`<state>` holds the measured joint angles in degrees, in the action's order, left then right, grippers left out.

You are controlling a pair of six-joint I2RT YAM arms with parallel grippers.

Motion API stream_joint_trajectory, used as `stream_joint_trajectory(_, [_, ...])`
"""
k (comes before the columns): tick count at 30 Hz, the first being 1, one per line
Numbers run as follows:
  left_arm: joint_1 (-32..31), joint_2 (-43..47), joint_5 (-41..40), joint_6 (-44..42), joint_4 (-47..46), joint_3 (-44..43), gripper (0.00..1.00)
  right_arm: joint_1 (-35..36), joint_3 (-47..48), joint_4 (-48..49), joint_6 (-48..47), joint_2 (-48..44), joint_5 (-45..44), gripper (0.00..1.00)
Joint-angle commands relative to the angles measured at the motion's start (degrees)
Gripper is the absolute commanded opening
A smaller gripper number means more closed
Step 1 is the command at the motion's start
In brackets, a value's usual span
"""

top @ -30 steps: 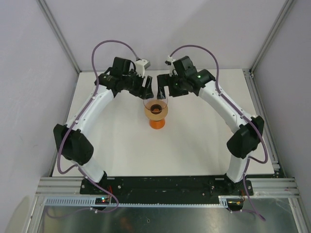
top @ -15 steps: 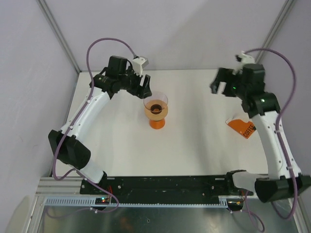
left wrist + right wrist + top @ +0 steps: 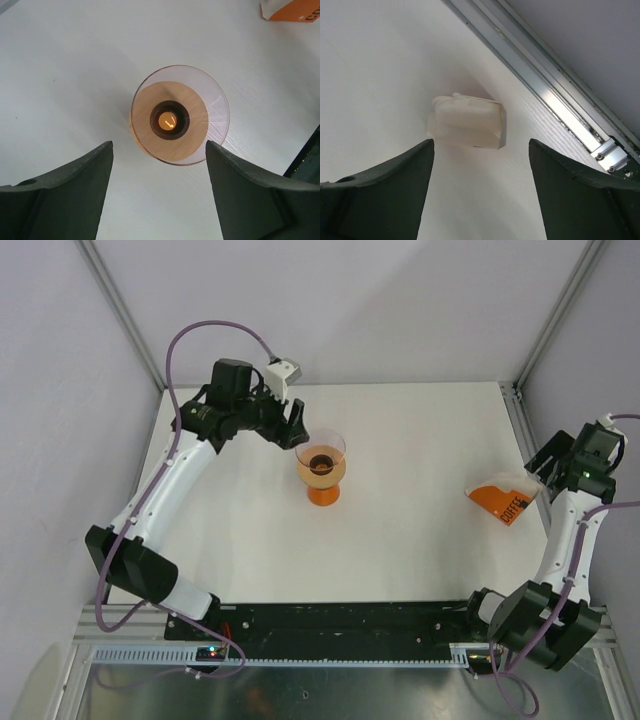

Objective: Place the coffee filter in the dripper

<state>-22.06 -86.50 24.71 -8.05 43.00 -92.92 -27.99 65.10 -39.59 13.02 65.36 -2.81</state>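
Note:
The dripper (image 3: 321,452), a clear pinkish funnel, stands on a small orange cup (image 3: 322,493) mid-table; in the left wrist view the dripper (image 3: 216,107) is empty. My left gripper (image 3: 296,426) hangs open just left of its rim, and in its wrist view the left gripper (image 3: 159,150) holds nothing. A white folded paper piece (image 3: 467,122), apparently the coffee filter (image 3: 519,483), lies at the end of the orange packet. My right gripper (image 3: 553,464) hovers open over it at the far right. In its own view the right gripper (image 3: 480,147) has nothing between its fingers.
The flat orange "COFFEE" packet (image 3: 503,503) lies near the table's right edge; its corner shows in the left wrist view (image 3: 295,10). An aluminium frame rail (image 3: 555,100) runs close behind the white paper. The enclosure walls stand close on both sides.
My right arm has swung from beside the dripper out to the far right, over the packet and the white paper. My left arm drew back slightly to the left, still open.

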Motion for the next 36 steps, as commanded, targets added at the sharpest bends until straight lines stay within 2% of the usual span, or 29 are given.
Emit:
stream_joint_trajectory(1, [-0.17, 3.42, 1.92, -2.27, -1.13, 1.11, 0.79, -2.39, -2.64, 3.99, -0.90, 0.43, -1.65, 0.81])
stream_joint_trajectory(6, [-0.17, 4.28, 2.09, -2.80, -1.68, 1.45, 0.79, -4.58, -6.08, 6.20, -0.95, 3.58, 4.14, 0.70])
stream_joint_trajectory(11, [-0.17, 5.35, 2.35, -3.38, -2.26, 2.67, 0.79, -4.98, -6.89, 7.34, -1.60, 6.63, 5.01, 0.57])
stream_joint_trajectory(18, [-0.11, 5.65, 2.19, -4.07, -2.92, 4.20, 0.79, -5.04, -7.00, 8.51, -2.18, 9.08, 5.16, 0.49])
stream_joint_trajectory(29, [-0.10, 4.89, 2.79, -4.03, -3.03, 3.57, 0.79, -4.13, -9.05, 9.36, -2.90, 10.37, 0.55, 0.36])
stream_joint_trajectory(33, [-0.01, 4.92, 2.89, -3.99, -3.11, 3.59, 0.79, -3.85, -9.42, 10.18, -3.10, 11.04, 0.96, 0.17])
stream_joint_trajectory(34, [0.00, 4.97, 2.84, -4.03, -3.06, 3.61, 0.79, -3.71, -9.40, 10.21, -3.18, 11.20, 0.96, 0.08])
stream_joint_trajectory(36, [-0.02, 4.92, 2.88, -3.98, -3.05, 3.62, 0.79, -3.38, -9.38, 10.12, -3.31, 11.21, 0.88, 0.02])
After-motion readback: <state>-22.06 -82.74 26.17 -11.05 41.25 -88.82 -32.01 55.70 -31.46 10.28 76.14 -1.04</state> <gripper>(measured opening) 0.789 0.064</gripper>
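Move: The coffee filters, in their orange box, lie about 12 cm below the open right hand, roughly 3 cm to its left and 2 cm ahead. The metal rail along the table's right edge runs some 8 cm to this hand's right, level with it fore and aft and 14 cm down; the dripper stands about 49 cm to its left, 7 cm farther out and 2 cm lower. From the left hand the coffee filters lie some 52 cm to the right, 5 cm back and 19 cm below. The right hand sinks about 10 cm towards the coffee filters, quickly over the first half and then more slowly, easing some 2 cm to the right early on so that the fingertips come down to the right-hand corner of the orange box rather than over its middle. On the way the fingers tip about 10 degrees further down and close from wide open to nearly shut beside that corner; whether they have paper between them can't be seen. ##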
